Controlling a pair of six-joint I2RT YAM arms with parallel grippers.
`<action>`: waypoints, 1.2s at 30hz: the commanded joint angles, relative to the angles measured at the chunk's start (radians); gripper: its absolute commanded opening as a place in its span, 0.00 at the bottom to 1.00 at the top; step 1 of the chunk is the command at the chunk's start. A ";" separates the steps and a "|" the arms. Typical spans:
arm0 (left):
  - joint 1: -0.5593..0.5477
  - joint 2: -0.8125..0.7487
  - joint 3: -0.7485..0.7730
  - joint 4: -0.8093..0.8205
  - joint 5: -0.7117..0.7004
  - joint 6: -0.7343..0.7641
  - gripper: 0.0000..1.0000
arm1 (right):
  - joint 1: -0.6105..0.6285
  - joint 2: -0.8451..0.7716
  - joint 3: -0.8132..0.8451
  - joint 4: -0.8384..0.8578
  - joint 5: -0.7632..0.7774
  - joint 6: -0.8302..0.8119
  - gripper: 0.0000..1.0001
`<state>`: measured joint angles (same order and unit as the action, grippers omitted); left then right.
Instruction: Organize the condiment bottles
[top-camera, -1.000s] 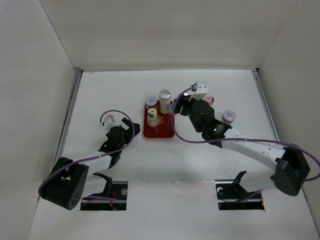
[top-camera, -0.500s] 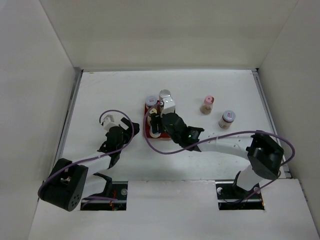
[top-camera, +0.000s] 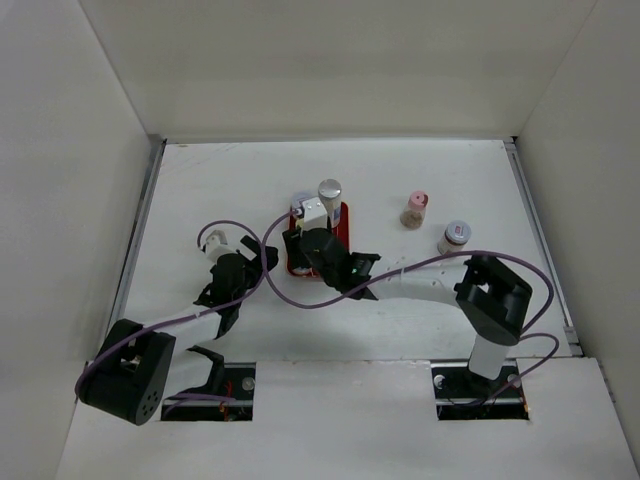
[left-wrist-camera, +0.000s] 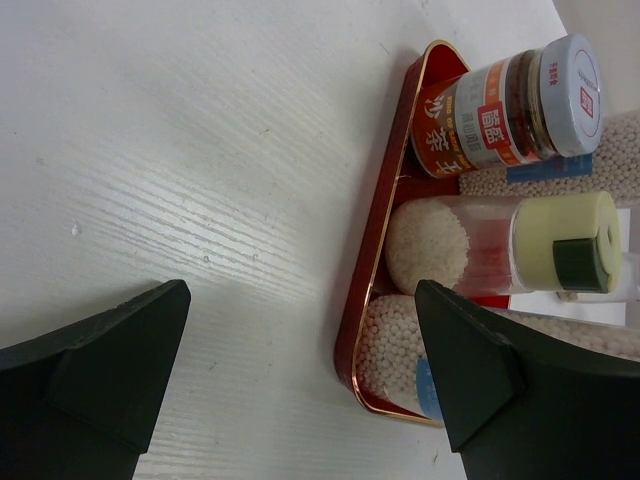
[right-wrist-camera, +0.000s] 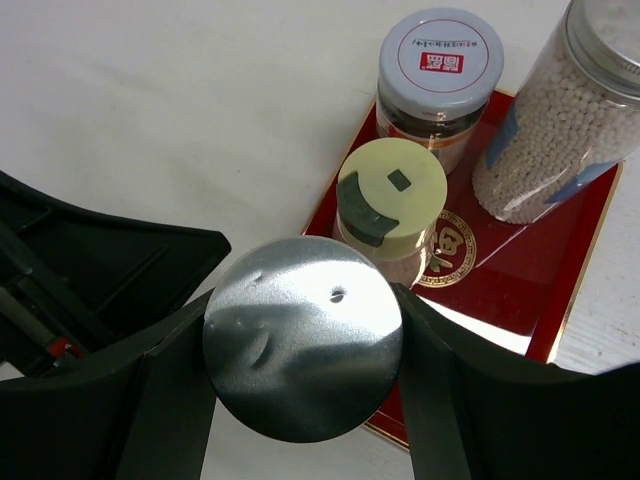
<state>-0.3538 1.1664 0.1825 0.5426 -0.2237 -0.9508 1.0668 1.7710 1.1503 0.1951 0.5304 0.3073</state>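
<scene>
My right gripper (right-wrist-camera: 302, 352) is shut on a condiment bottle with a silver cap (right-wrist-camera: 300, 330), holding it upright at the near left corner of the red tray (right-wrist-camera: 520, 270). In the left wrist view its bead-filled base (left-wrist-camera: 400, 345) sits inside that corner. On the tray stand a yellow-green-capped bottle (right-wrist-camera: 392, 195), a lilac-capped jar (right-wrist-camera: 440, 60) and a tall bead bottle (right-wrist-camera: 560, 130). From above, the right gripper (top-camera: 300, 245) hides the held bottle. My left gripper (left-wrist-camera: 300, 300) is open and empty over the table, just left of the tray (left-wrist-camera: 385, 240).
A pink-capped bottle (top-camera: 415, 208) and a lilac-capped jar (top-camera: 455, 236) stand on the table right of the tray (top-camera: 342, 222). The left arm (top-camera: 235, 275) lies close to the tray's left side, right beside the right gripper. White walls enclose the table.
The right arm has swung left from beside the pink-capped bottle, across the tray to its near left corner, carrying the silver-capped bottle. The left arm has not moved.
</scene>
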 joint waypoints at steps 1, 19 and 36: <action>0.002 -0.019 -0.005 0.031 0.007 -0.006 1.00 | 0.018 -0.012 0.074 0.089 0.052 -0.033 0.55; 0.005 -0.013 -0.003 0.026 0.007 -0.008 1.00 | 0.000 -0.063 0.034 0.041 0.022 0.023 0.91; -0.001 0.001 0.002 0.036 0.007 -0.008 1.00 | -0.686 -0.762 -0.521 -0.184 0.183 0.254 1.00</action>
<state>-0.3538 1.1690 0.1822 0.5423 -0.2234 -0.9508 0.5076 1.0252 0.6685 0.1337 0.6521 0.4747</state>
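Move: My right hand holds the tall silver-lidded bottle by its top, right over the tray's near-left corner, the tray floor about 12 cm below. The yellow-lid bottle stands some 5 cm ahead, the red-label jar about 10 cm ahead, and the other tall bottle about 9 cm ahead and 6 cm to the right; all three middles sit about 8 cm lower. From my left hand that corner lies about 9 cm right, 2 cm back and 5 cm down. I keep my right hand almost still, settling the tall bottle in the tray's near-left corner, then open the fingers wide and let go of it. I lift clear by about 10 cm, drawing back slightly, and swing fast some 30 cm to the right and a little forward, dipping a few centimetres late on and turning some 40 degrees clockwise, towards the pink-lid and grey-lid jars. ##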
